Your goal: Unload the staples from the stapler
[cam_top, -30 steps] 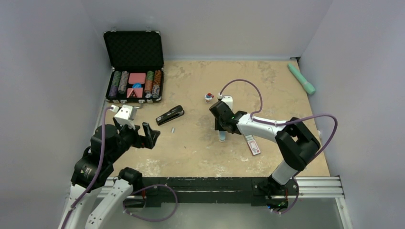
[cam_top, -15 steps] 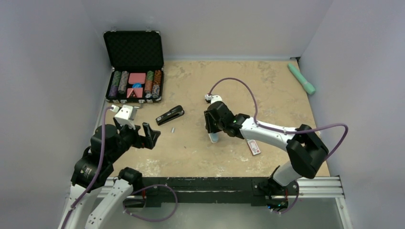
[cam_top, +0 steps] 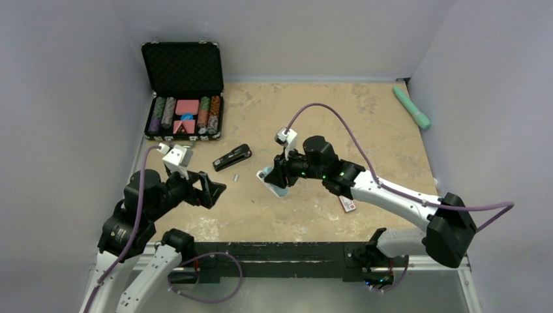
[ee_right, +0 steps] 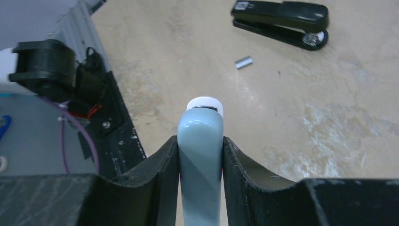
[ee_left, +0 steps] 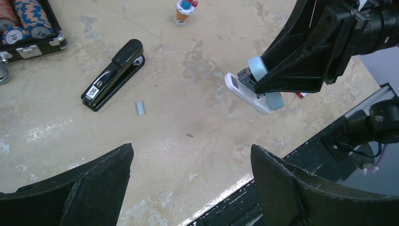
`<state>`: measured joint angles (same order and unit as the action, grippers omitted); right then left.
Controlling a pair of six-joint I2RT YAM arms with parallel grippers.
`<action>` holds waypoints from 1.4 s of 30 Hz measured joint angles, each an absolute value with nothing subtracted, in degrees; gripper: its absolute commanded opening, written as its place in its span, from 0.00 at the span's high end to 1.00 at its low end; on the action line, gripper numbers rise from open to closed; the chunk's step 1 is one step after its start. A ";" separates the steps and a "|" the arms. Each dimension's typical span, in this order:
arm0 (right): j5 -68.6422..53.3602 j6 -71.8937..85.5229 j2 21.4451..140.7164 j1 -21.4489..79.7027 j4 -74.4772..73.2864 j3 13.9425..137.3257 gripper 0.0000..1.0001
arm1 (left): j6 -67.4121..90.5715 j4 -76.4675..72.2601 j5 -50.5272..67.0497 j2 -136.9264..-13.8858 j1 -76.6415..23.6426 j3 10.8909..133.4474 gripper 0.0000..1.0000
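Observation:
The black stapler (cam_top: 233, 157) lies closed on the table left of centre, also in the left wrist view (ee_left: 113, 75) and the right wrist view (ee_right: 282, 23). The staples (cam_top: 236, 176), a tiny silvery strip, lie loose on the table just in front of it (ee_left: 140, 108) (ee_right: 243, 62). My right gripper (cam_top: 277, 179) (ee_right: 200, 141) is shut on a pale blue-grey bar (ee_right: 200, 160) with a white underside (ee_left: 244, 92), held tilted above the table right of the staples. My left gripper (cam_top: 210, 187) (ee_left: 190, 148) is open and empty, above the table near the front left.
An open black case of poker chips (cam_top: 184, 98) stands at the back left. A small toy figure (ee_left: 184, 9) stands behind the stapler. A red-and-white packet (cam_top: 346, 199) lies under my right arm. A green tool (cam_top: 412, 107) lies at the back right. The black front rail (cam_top: 280, 251) borders the table.
My right arm has swung left and forward with the pale blue-grey bar, tilting it, and now hangs near the staples. My left gripper has shifted slightly right.

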<state>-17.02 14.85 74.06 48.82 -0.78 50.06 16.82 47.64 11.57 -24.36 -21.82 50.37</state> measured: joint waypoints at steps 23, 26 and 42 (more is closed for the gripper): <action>-42.35 10.31 66.17 48.82 6.20 48.31 1.00 | 18.06 32.18 36.25 -23.90 -21.82 47.97 0.19; -43.88 10.07 65.34 48.80 6.26 48.31 1.00 | 19.14 28.82 39.11 -24.77 -21.82 47.94 0.18; -47.97 10.04 62.85 48.80 7.84 48.31 1.00 | 24.03 17.69 56.34 -33.98 -21.82 47.72 0.25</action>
<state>-47.97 10.04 62.85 48.80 7.84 48.31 24.03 17.69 56.34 -33.98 -21.82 47.72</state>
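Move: The blue stapler is already in the right fingers, about 15 cm above the table. From the left hand it lies some 18 cm to the right, 5 cm ahead and 7 cm lower. The staple strip on the table is about 13 cm ahead and 4 cm right of the left hand; the black stapler is just beyond, 20 cm ahead and 3 cm right. From the right hand the strip is 8 cm ahead and 14 cm left, the black stapler 16 cm ahead and 16 cm left. Back and up together, about 10 cm each, the right hand carries the blue stapler with its grip kept, swinging some 30 degrees counter-clockwise and levelling its fingers. The left hand comes in from the other side, about 10 cm to the right, rising 7 cm and drawing back a little, as it turns clockwise some 40 degrees to point at the stapler's nose; its wide-open fingers narrow by about a fifth, still short of touching. ##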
